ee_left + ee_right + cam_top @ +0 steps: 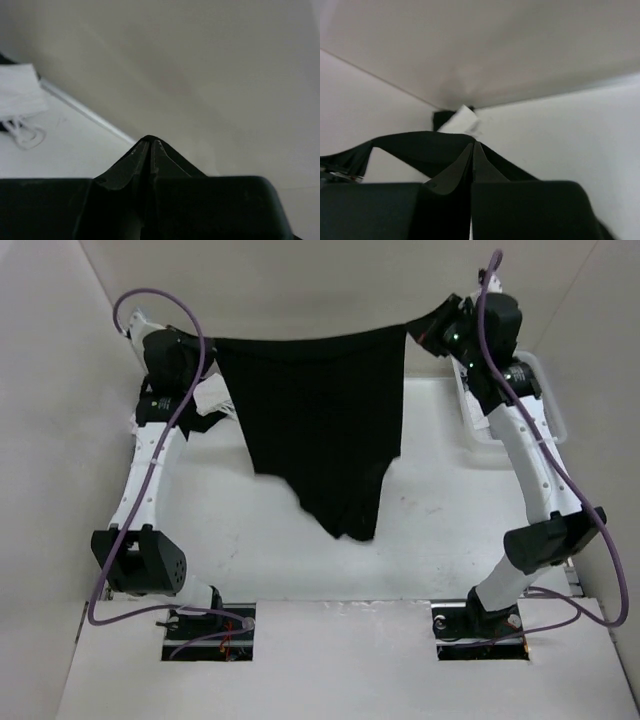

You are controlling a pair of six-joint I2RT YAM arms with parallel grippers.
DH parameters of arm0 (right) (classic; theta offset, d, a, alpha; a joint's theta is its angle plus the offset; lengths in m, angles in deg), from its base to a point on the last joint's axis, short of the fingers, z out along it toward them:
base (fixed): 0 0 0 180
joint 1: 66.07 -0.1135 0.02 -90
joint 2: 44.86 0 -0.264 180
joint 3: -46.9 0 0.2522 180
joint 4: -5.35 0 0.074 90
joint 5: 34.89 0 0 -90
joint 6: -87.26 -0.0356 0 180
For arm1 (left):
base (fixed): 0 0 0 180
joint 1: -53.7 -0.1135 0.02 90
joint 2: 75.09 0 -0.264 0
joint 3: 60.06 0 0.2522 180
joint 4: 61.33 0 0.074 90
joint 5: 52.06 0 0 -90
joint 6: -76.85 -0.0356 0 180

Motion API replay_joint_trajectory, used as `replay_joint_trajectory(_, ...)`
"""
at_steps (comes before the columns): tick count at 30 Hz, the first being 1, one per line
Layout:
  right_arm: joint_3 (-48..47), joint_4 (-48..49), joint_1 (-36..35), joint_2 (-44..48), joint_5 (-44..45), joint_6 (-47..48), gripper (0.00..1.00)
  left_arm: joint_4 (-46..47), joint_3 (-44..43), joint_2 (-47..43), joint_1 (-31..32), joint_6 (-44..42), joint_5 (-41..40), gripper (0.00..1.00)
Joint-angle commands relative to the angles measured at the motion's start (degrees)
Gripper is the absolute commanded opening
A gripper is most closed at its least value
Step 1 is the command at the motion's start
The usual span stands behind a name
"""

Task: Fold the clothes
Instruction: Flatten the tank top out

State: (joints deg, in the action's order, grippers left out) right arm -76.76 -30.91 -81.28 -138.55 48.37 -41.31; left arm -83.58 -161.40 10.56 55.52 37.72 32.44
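The clothes (320,420), one plain black garment, hang in the air stretched between both arms, the top edge taut and the lower part tapering to a point above the table (440,530). My left gripper (210,345) is shut on the garment's upper left corner. In the left wrist view the left gripper (151,142) pinches a thin black fold that wraps over its tips. My right gripper (421,328) is shut on the upper right corner. From the right gripper (473,145) in the right wrist view, the black cloth (410,145) runs off to the left.
A heap of white and black cloths (208,405) lies at the back left by the left arm, and its white cloth (17,92) shows in the left wrist view. A clear plastic bin (480,415) stands at the back right. Walls close in the table on three sides.
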Motion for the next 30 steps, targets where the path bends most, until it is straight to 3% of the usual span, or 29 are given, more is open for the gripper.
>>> replay_joint_trajectory(1, -16.8, 0.3, 0.5, -0.1, -5.7, -1.2, 0.00, 4.5, -12.8, -2.8, -1.6, 1.2, 4.1, 0.02)
replay_joint_trajectory(6, -30.8, -5.7, 1.4, -5.4, -6.7, -0.7, 0.00, 3.9, -17.6, -1.9, -4.1, 0.5, 5.5, 0.02)
replay_joint_trajectory(11, -23.8, -5.5, 2.2, -2.7, -6.6, 0.4, 0.00, 5.4, -13.3, -4.4, -3.9, -0.4, 4.5, 0.02)
replay_joint_trajectory(16, 0.9, 2.4, 2.0, 7.8, -5.1, 2.1, 0.00, 8.0, -2.6, -10.0, -0.4, -2.0, 2.6, 0.02)
replay_joint_trajectory(24, 52.5, 17.9, -3.1, 31.5, -1.9, 0.5, 0.00, 13.7, 45.0, -36.4, 6.7, -2.0, -2.9, 0.03)
replay_joint_trajectory(27, 66.8, 20.6, -7.9, 39.0, -0.3, -2.7, 0.00, 5.8, 58.0, -48.2, 4.6, -0.2, -1.5, 0.02)
replay_joint_trajectory(30, 79.5, 20.8, -14.9, 46.4, 2.3, -7.9, 0.00, -4.7, 62.9, -58.2, 1.9, -0.3, 3.1, 0.02)
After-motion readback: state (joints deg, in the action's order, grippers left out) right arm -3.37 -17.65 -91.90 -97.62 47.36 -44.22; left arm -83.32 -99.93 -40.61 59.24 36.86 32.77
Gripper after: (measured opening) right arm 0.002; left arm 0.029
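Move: The tank top's hem is stretched between both raised hands, about 35 cm apart, its body hanging low and trailing back: its middle is roughly 18 cm right, 8 back and 20 below the left hand. The bare table it goes to lies level with the left hand, some 18 cm right and 38 below; from the right hand, 2 ahead, 17 left and 43 below. The folded pile is about 14 ahead, 12 left and 37 below the left hand; the basket 12 ahead, 31 right and 38 below the right. The tank top is flicked up and then swept down and back towards the table: both hands, still pinching its hem corners, first rise about 17 cm while easing back about 5, fingertips tilting up. Then they swoop down fast, ending some 20 cm nearer the bases and 20 (left) to 26 cm (right) below where they began, fingertips tipping slightly down, the hem kept taut. ##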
